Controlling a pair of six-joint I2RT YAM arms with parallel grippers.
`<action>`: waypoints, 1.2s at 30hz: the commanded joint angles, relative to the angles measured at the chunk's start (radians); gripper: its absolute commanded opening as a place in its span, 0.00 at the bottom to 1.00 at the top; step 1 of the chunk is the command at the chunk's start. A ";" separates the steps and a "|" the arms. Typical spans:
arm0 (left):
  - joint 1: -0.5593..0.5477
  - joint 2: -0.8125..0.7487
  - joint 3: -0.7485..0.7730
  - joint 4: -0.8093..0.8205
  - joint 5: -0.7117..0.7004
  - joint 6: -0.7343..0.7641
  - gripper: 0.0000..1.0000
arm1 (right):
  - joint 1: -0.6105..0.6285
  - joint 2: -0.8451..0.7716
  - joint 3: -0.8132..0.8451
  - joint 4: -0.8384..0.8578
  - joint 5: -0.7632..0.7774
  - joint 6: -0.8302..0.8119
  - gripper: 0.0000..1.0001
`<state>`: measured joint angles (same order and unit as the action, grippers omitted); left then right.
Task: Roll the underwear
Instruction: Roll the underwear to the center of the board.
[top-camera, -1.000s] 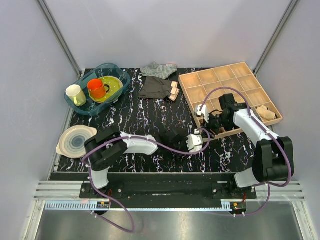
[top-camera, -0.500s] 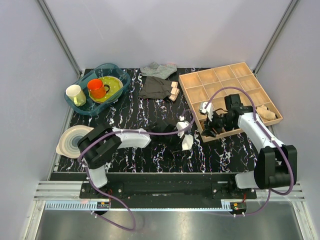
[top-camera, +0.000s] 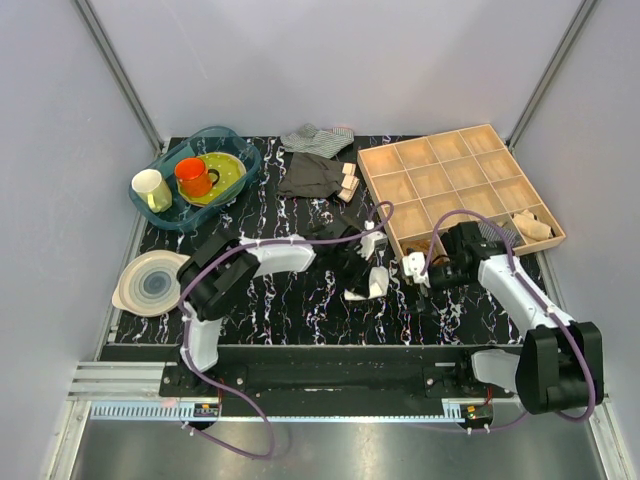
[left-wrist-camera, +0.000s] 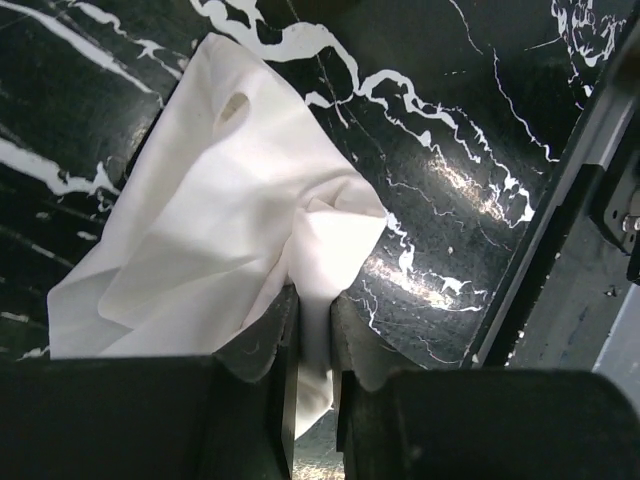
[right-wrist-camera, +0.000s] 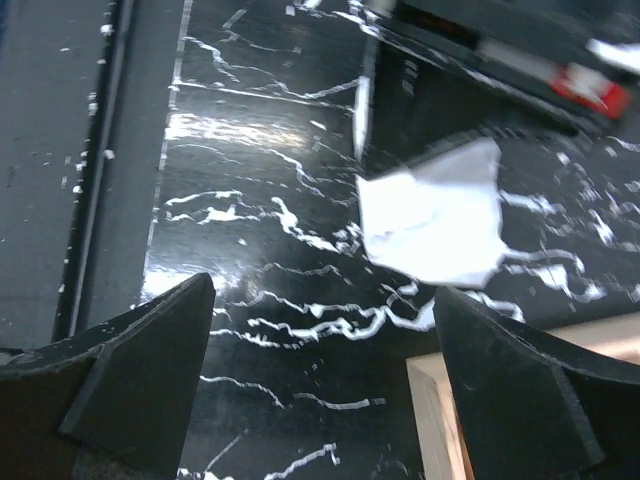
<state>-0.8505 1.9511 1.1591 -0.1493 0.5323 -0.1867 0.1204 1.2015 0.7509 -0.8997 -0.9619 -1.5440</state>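
Observation:
The white underwear (top-camera: 372, 284) lies crumpled on the black marbled table, in front of the wooden tray. My left gripper (top-camera: 362, 268) is shut on a fold of it; in the left wrist view the cloth (left-wrist-camera: 230, 220) spreads out ahead of the gripper (left-wrist-camera: 310, 320), pinched between the jaws. My right gripper (top-camera: 412, 268) is open and empty just right of the underwear. In the right wrist view the underwear (right-wrist-camera: 435, 215) lies ahead of the gripper (right-wrist-camera: 325, 330), between the two wide-apart fingers.
The wooden compartment tray (top-camera: 470, 150) stands at the right, with a pale rolled cloth (top-camera: 530, 225) in one cell. A dark grey garment (top-camera: 310, 175) and striped cloth (top-camera: 315, 137) lie at the back. A blue basin (top-camera: 170, 215) with cups and a plate (top-camera: 152, 281) are left.
My left gripper has shifted the underwear only a little, still near the tray's corner. My right gripper has come off the tray out over the table beside it.

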 joint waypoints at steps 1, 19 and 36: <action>-0.002 0.183 0.063 -0.418 -0.088 0.119 0.00 | 0.088 0.029 -0.018 -0.035 -0.009 -0.211 1.00; 0.053 0.364 0.229 -0.533 0.032 0.178 0.04 | 0.413 0.165 -0.117 0.522 0.397 0.068 0.57; 0.082 0.394 0.263 -0.498 0.086 0.181 0.10 | 0.472 0.219 -0.124 0.602 0.503 0.111 0.53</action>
<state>-0.7544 2.2059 1.4998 -0.5339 0.8490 -0.0860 0.5739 1.3819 0.6209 -0.3573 -0.5167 -1.4517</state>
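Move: The white underwear is already pinched in the left fingers; the middle of the cloth lies about 3 cm ahead of that hand and 3 cm to its right, just below it. From the open right hand the underwear's middle is roughly 8 cm left, 3 cm ahead and 9 cm down. The compartment box centres about 18 cm ahead of the right hand and 10 cm to its right; the brown cloth in it is some 7 cm ahead and 1 cm right, both around 8 cm lower. Bring the right gripper down about 8 cm and left towards the underwear beside the left fingertips, easing back first and then forward again, tipping its fingers more steeply down and closing them to about half open, until one finger meets the cloth. Meanwhile hold the left gripper in place with its pinch kept, and turn it some 20 degrees so its fingertips swing back towards the base. ##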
